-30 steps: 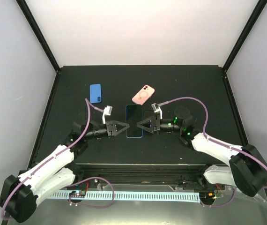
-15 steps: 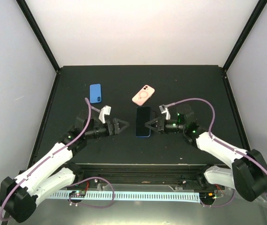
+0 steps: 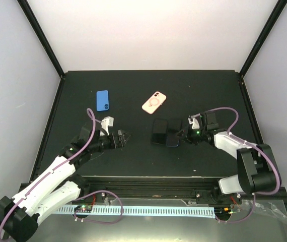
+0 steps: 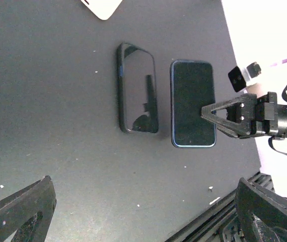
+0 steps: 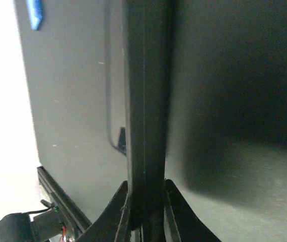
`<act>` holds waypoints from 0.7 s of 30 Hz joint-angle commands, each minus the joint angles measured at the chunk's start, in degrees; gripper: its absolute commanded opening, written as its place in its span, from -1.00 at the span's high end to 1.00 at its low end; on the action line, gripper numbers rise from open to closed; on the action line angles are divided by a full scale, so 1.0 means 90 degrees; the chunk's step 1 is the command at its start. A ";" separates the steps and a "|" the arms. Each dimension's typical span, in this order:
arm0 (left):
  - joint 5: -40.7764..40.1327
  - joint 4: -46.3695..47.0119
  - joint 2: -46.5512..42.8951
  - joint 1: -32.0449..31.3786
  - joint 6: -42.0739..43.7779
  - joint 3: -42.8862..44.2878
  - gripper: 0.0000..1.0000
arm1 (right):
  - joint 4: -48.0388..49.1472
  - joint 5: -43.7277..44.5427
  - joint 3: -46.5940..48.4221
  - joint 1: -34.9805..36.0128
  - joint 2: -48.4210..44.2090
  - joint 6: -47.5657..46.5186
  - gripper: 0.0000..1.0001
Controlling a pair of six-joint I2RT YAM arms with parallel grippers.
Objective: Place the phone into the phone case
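Note:
The phone (image 3: 173, 130) has a dark screen and a thin blue rim. My right gripper (image 3: 180, 134) is shut on its right long edge. In the right wrist view the phone (image 5: 146, 75) shows edge-on between the two fingers, casting a broad shadow to its right. Just left of it a black glossy phone-sized shell (image 3: 159, 132) with a thin rim lies flat on the table. The left wrist view shows that shell (image 4: 138, 85), the phone (image 4: 191, 96) and the right gripper (image 4: 206, 111) side by side. The pale pink phone case (image 3: 154, 103), white ring up, lies farther back. My left gripper (image 3: 126, 137) is open and empty, left of the shell.
A blue phone-sized item (image 3: 102, 100) lies at the back left of the black table (image 3: 209, 91). Black frame posts and pale walls bound the table on three sides. A metal rail runs along the near edge behind the arm bases.
My left gripper let go, opened wide and drew back to the left. The right gripper carried the phone to the right, and the black shell now lies apart beside it.

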 commanded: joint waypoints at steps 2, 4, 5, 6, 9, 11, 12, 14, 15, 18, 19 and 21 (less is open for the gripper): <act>-0.0478 -0.0402 -0.0092 0.0043 0.0204 0.0218 -0.98 | 0.0043 0.0238 0.0220 -0.0166 0.0566 -0.0471 0.70; -0.0560 -0.0482 -0.0090 0.0058 0.0196 0.0226 -0.98 | -0.0003 0.0484 0.0289 -0.0178 0.0764 -0.0501 0.67; -0.0615 -0.0531 -0.0090 0.0066 0.0209 0.0230 -0.98 | -0.0008 0.0572 0.0309 -0.0186 0.0837 -0.0505 0.66; -0.0652 -0.0568 -0.0090 0.0065 0.0214 0.0239 -0.98 | 0.0002 0.0668 0.0316 -0.0189 0.0894 -0.0506 0.64; -0.0729 -0.0619 -0.0082 0.0079 0.0243 0.0250 -0.98 | 0.0001 0.0916 0.0300 -0.0190 0.1041 -0.0494 0.55; -0.0747 -0.0612 -0.0063 0.0088 0.0251 0.0257 -0.98 | -0.0052 0.1046 0.0311 -0.0192 0.1115 -0.0496 0.44; -0.0751 -0.0612 -0.0046 0.0091 0.0245 0.0259 -0.98 | -0.0097 0.1105 0.0321 -0.0189 0.1132 -0.0508 0.40; -0.0762 -0.0605 -0.0010 0.0096 0.0244 0.0260 -0.98 | -0.0213 0.1255 0.0340 -0.0187 0.1098 -0.0518 0.29; -0.0767 -0.0608 0.0011 0.0094 0.0253 0.0260 -0.98 | -0.0268 0.1324 0.0350 -0.0187 0.1056 -0.0516 0.22; -0.0838 -0.0610 0.0101 0.0117 0.0243 0.0267 -0.98 | -0.0412 0.1530 0.0401 -0.0184 0.0872 -0.0486 0.00; -0.0884 -0.0601 0.0133 0.0126 0.0236 0.0269 -0.98 | -0.0429 0.1562 0.0425 -0.0196 0.0819 -0.0467 -0.08; -0.0974 -0.0583 0.0238 0.0171 0.0246 0.0309 -0.98 | -0.0472 0.1604 0.0497 -0.0189 0.0760 -0.0401 -0.25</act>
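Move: The right hand still pinches the phone by its right edge; the bare table spot it goes to lies about 6 cm below and 1 cm left, level fore and aft. Another dark phone lies some 9 cm left of the hand and 2 ahead on the table, the pink phone about 12 left and 19 ahead. From the open left hand the spot is roughly 23 cm right, 4 ahead and 15 below. Right hand sinks some 6 cm, easing right, lays the phone down and opens; left withdraws 3 cm left and down. ##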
